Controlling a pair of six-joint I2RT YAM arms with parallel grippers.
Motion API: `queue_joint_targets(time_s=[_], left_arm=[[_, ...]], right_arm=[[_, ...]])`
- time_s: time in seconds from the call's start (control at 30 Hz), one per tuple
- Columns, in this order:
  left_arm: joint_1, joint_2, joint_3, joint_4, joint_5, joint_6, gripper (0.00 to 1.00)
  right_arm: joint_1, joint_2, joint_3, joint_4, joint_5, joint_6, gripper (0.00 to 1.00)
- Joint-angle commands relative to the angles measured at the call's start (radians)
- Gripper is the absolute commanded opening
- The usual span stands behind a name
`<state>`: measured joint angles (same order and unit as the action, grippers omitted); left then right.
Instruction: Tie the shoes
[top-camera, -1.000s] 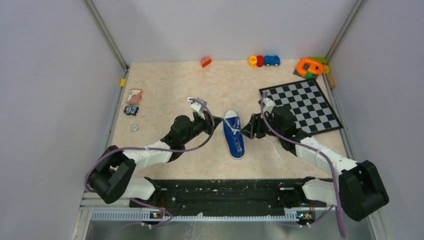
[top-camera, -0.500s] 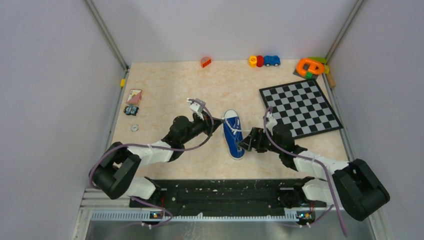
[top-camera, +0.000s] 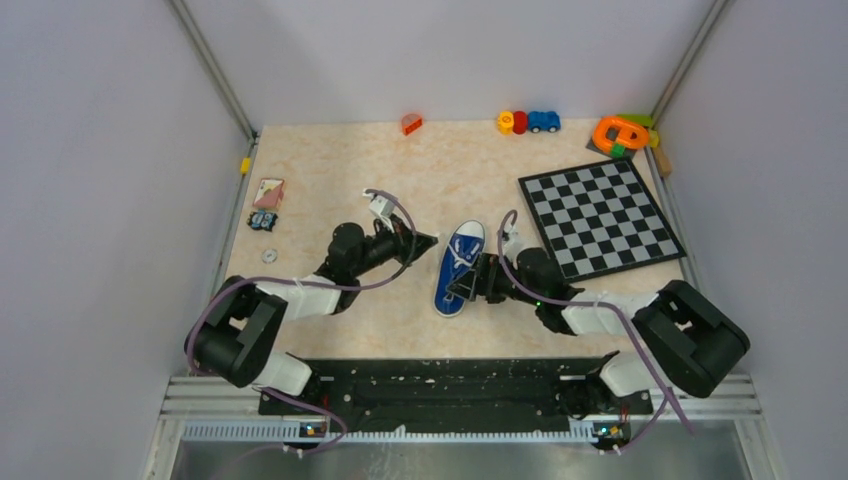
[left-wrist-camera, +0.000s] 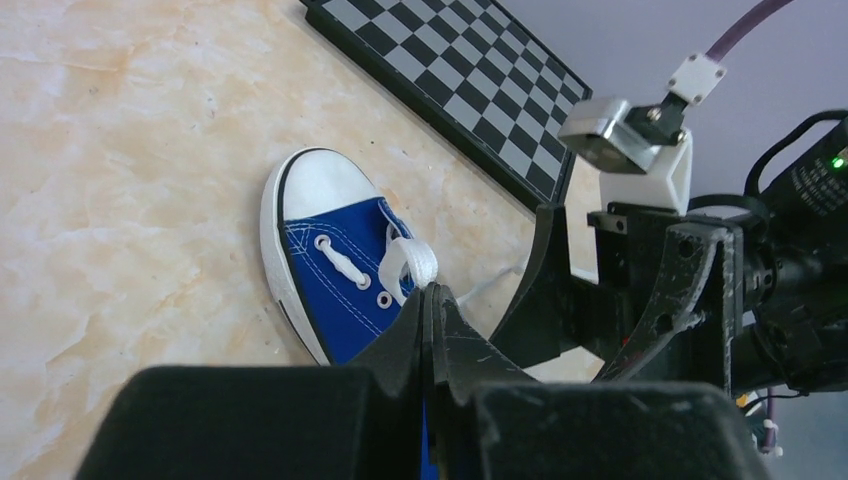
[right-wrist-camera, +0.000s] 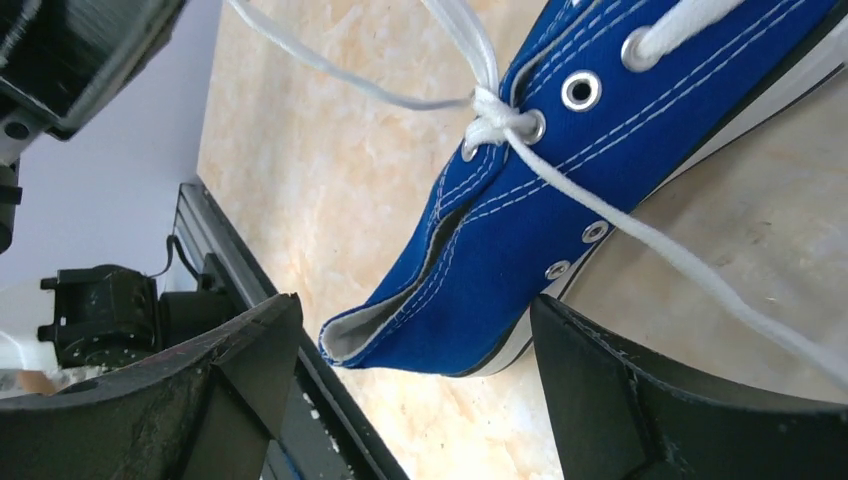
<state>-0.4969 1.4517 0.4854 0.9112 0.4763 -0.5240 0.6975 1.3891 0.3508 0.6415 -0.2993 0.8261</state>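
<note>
The blue shoe (top-camera: 460, 268) lies tilted on the table, white toe cap to the back right and heel to the near left. My left gripper (top-camera: 432, 240) is just left of it and shut on a loop of white lace (left-wrist-camera: 415, 262) that rises from the eyelets; the tips (left-wrist-camera: 432, 292) pinch it tight. My right gripper (top-camera: 463, 287) is at the shoe's right side, wide open. In the right wrist view the heel of the shoe (right-wrist-camera: 600, 170) sits between and just beyond my right gripper (right-wrist-camera: 415, 305). A loose lace end (right-wrist-camera: 700, 270) trails off over the sole.
A checkered board (top-camera: 600, 215) lies at the right, behind the right arm. Small toys line the back edge: a red block (top-camera: 411, 123), a toy car train (top-camera: 528, 122), an orange ring (top-camera: 620, 132). A card (top-camera: 268, 192) and a washer (top-camera: 269, 256) lie at the left.
The right gripper has opened wide and slid toward the near left, down to the shoe's heel. The shoe has swung, its heel going left. The left gripper keeps the lace.
</note>
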Motion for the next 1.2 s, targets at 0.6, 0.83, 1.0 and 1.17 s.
queue_joint_targets(time_s=[0.6,0.83,1.0,1.17], left_arm=[[0.008,-0.060,0.115,-0.271,0.144,0.258,0.00],[0.009,-0.045,0.128,-0.275,0.153,0.266,0.00],[0.008,-0.047,0.124,-0.273,0.155,0.263,0.00],[0.008,-0.044,0.122,-0.275,0.156,0.260,0.00]], right_arm=[[0.005,-0.066,0.386,-0.379,0.170,-0.594,0.34],[0.004,0.044,0.427,-0.357,0.143,-0.683,0.37],[0.004,0.090,0.416,-0.286,0.137,-0.683,0.39],[0.004,0.121,0.420,-0.220,0.142,-0.668,0.38]])
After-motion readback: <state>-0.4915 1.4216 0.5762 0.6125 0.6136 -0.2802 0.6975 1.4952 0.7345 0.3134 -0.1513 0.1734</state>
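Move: The lace loop, still pinched in my shut left fingertips, is about 8 cm ahead of my wide-open right hand, 4 cm to its left and some 6 cm above it. The knot lies about 6 cm straight ahead of the right hand, roughly level with it, and the shoe's middle is 4 cm ahead and 3 cm lower. From my left hand, the knot lies some 6 cm to the right, 3 cm back and 8 cm down. I lift my right hand forward and up off the heel end of the shoe, rising about 9 cm, then carry on forward while sinking some 6 cm towards the loop. On the way I roll that wrist nearly 40 degrees and close its fingers to under half open, bringing them astride the loop without pinching it. My left hand keeps its grip on the lace and eases about 1.5 cm back and down. ##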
